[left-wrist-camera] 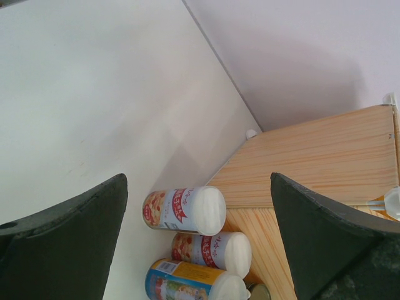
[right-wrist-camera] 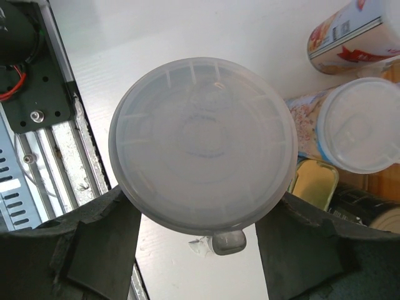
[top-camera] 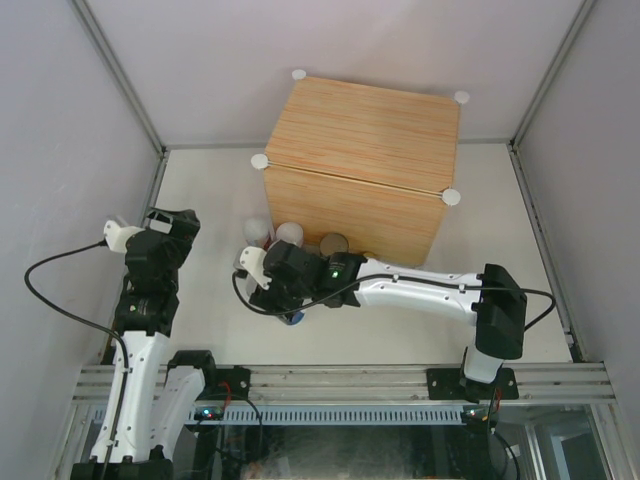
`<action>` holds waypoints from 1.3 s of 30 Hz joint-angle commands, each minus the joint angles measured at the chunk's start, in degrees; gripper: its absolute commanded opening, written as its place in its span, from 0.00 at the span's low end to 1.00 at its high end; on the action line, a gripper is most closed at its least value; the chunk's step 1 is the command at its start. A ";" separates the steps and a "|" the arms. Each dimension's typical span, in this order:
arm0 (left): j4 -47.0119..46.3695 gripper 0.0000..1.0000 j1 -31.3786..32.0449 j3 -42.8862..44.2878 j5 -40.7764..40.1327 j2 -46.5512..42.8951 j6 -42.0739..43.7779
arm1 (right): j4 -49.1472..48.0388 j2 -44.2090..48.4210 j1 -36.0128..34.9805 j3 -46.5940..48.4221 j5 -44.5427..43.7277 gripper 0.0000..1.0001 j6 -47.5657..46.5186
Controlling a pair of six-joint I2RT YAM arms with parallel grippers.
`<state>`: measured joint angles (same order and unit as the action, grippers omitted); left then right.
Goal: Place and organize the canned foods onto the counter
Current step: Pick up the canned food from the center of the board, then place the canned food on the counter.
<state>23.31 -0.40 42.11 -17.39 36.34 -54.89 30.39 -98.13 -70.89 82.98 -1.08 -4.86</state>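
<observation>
My right gripper [right-wrist-camera: 200, 219] is shut on a white-lidded can [right-wrist-camera: 203, 144], whose lid fills the right wrist view between both fingers [right-wrist-camera: 100, 250]. In the top view this gripper [top-camera: 285, 292] hovers in front of the counter [top-camera: 360, 165], a blue bit of the can [top-camera: 295, 318] showing beneath it. Two white-lidded cans [top-camera: 260, 230] [top-camera: 290, 235] and a dark can [top-camera: 333, 243] stand at the counter's front face. My left gripper [top-camera: 170, 225] is open and empty at the left. Its view shows two red-labelled cans [left-wrist-camera: 184, 209] [left-wrist-camera: 209, 250] and a blue-and-yellow one [left-wrist-camera: 194, 284] by the counter [left-wrist-camera: 312, 156].
A flat gold tin [right-wrist-camera: 315, 181] and the dark can [right-wrist-camera: 381, 215] lie near the held can, beside another white-lidded can [right-wrist-camera: 359, 125]. The metal base rail [top-camera: 340, 380] runs along the near edge. Grey walls close in the table at the back and sides.
</observation>
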 commanded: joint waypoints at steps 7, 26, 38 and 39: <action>-0.99 1.00 -0.32 2.77 0.14 -0.04 0.67 | -6.44 9.32 2.04 10.79 -2.15 0.00 0.75; -1.35 0.99 -0.31 5.93 2.05 2.54 2.87 | -8.56 12.84 7.84 17.48 -2.71 0.00 0.27; -1.42 0.98 -0.33 7.62 2.76 3.58 5.02 | -12.37 12.81 10.01 17.61 -4.05 0.00 -0.30; -1.52 0.97 -0.31 7.68 2.86 3.69 5.18 | -13.60 12.92 10.02 16.96 -4.42 0.00 -0.39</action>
<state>23.31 -0.40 46.61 -15.66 39.97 -51.64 30.00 -89.80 -61.19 97.25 -3.25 -5.06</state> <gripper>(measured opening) 0.979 0.635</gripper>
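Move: The orange can is already in the right hand's grip and off the table; the top of the wooden counter, its middle, lies about 36 cm ahead, 22 cm to the right and some 5 cm above that hand. Standing about 11 cm lower are the blue can, 9 cm ahead and 3 cm right, and the dark can, 12 cm ahead and 14 cm right. The white can is 16 cm ahead and 4 cm left. From the left hand, the counter top is 23 cm ahead, 36 cm right, 5 cm below. Keeping its pinch on the orange can, the right hand lifts it about 17 cm, quickly at first and then easing, while carrying it some 8 cm forward, out over the standing cans and towards the wooden counter. On the way the wrist tips the left-and-down-pointing fingers up towards level by about 20 degrees and swings them slightly clockwise, with no change in how far they are open. ##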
